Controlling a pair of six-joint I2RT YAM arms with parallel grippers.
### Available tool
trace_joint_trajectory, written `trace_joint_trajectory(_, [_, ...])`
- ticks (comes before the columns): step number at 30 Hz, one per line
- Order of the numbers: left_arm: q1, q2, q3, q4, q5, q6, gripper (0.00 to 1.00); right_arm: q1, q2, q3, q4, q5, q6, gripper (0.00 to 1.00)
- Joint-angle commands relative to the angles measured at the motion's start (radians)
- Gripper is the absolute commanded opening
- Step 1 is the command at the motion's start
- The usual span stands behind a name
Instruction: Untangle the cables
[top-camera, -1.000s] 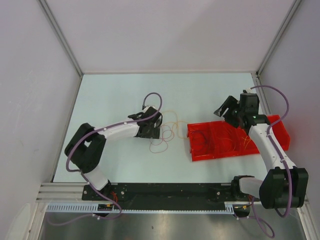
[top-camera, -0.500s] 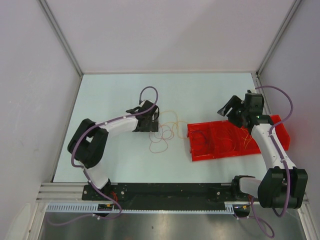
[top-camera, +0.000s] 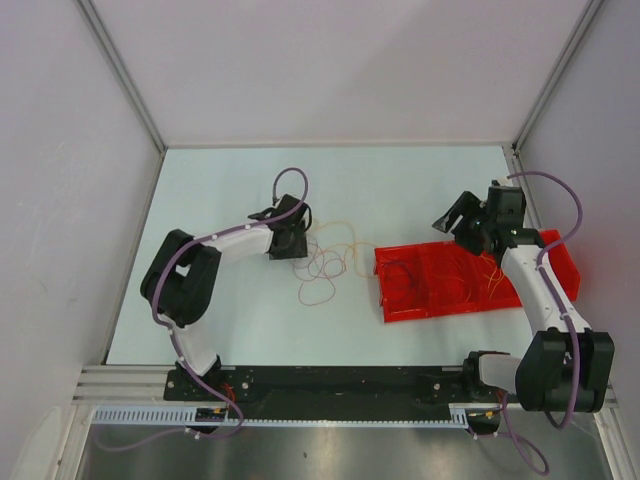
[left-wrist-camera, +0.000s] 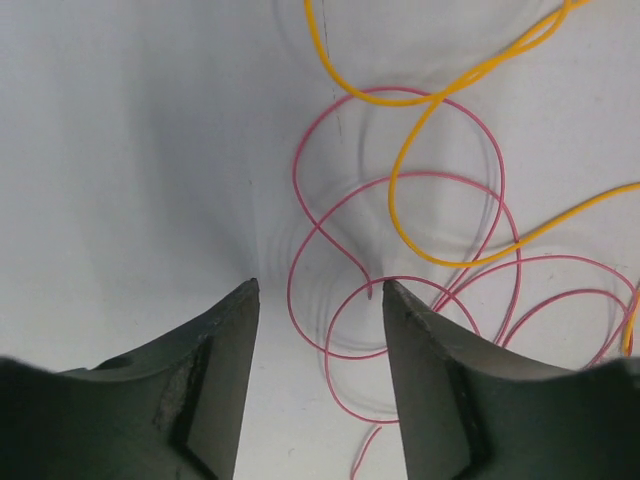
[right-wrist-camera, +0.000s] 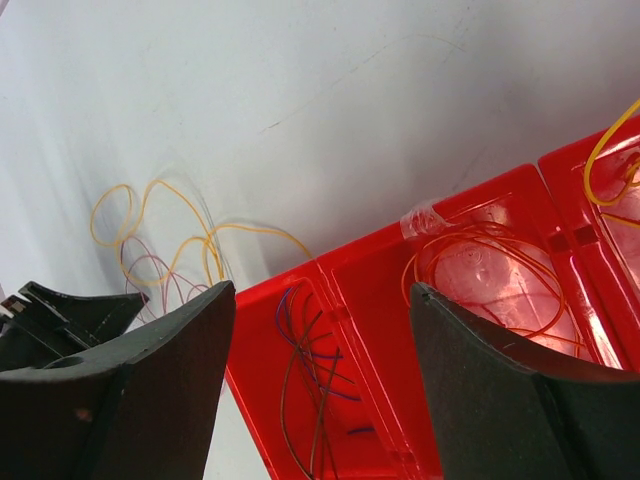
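Note:
A tangle of thin cables (top-camera: 330, 262) lies mid-table: pink-red loops (left-wrist-camera: 400, 250) crossed by a yellow cable (left-wrist-camera: 440, 130). My left gripper (top-camera: 290, 243) hovers at the tangle's left edge. In the left wrist view it (left-wrist-camera: 320, 288) is open, with a pink loop and a wire end lying on the table between its fingers, untouched. My right gripper (top-camera: 452, 218) hangs open over the back edge of the red tray (top-camera: 560, 262); in the right wrist view it (right-wrist-camera: 320, 290) holds nothing.
The tray's compartments (right-wrist-camera: 370, 260) hold sorted cables: dark purple ones (right-wrist-camera: 315, 370), orange coils (right-wrist-camera: 480, 260) and a yellow one (right-wrist-camera: 600, 170). White walls enclose the table on three sides. The thick lilac arm cable (top-camera: 285, 185) arches above the left wrist.
My left gripper has slid back and to the left along the tangle's edge. The right gripper has stayed almost still above the tray.

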Motion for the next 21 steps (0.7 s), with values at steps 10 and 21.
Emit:
trace_joint_trajectory(10, [0.027,0.032,0.026,-0.001,0.029,-0.034,0.27,-0.001,-0.01,0.033,0.001,-0.014,-0.023,0.75])
trace_joint_trajectory(21, [0.034,0.057,0.043,-0.026,0.023,-0.051,0.0,-0.003,-0.036,0.033,-0.028,-0.016,-0.027,0.75])
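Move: Right between the open left fingertips, about 2 cm below the hand point, lies the left edge of the pink cable. The pink tangle's middle is some 6 cm right and 3 cm back, and the yellow cable's middle about 10 cm right and 4 cm ahead. The red box's left compartment stands roughly 24 cm right and 7 cm back. From the right hand, the pink cable's left edge lies about 31 cm left, 1 cm ahead and 15 cm lower. Closing from a little over half open to fully shut, the left fingers pinch the pink cable's left edge down at the table top. The hand hardly travels meanwhile, creeping forward about 1 cm with its wrist nearly unchanged and the fingers still pointing steeply down. ##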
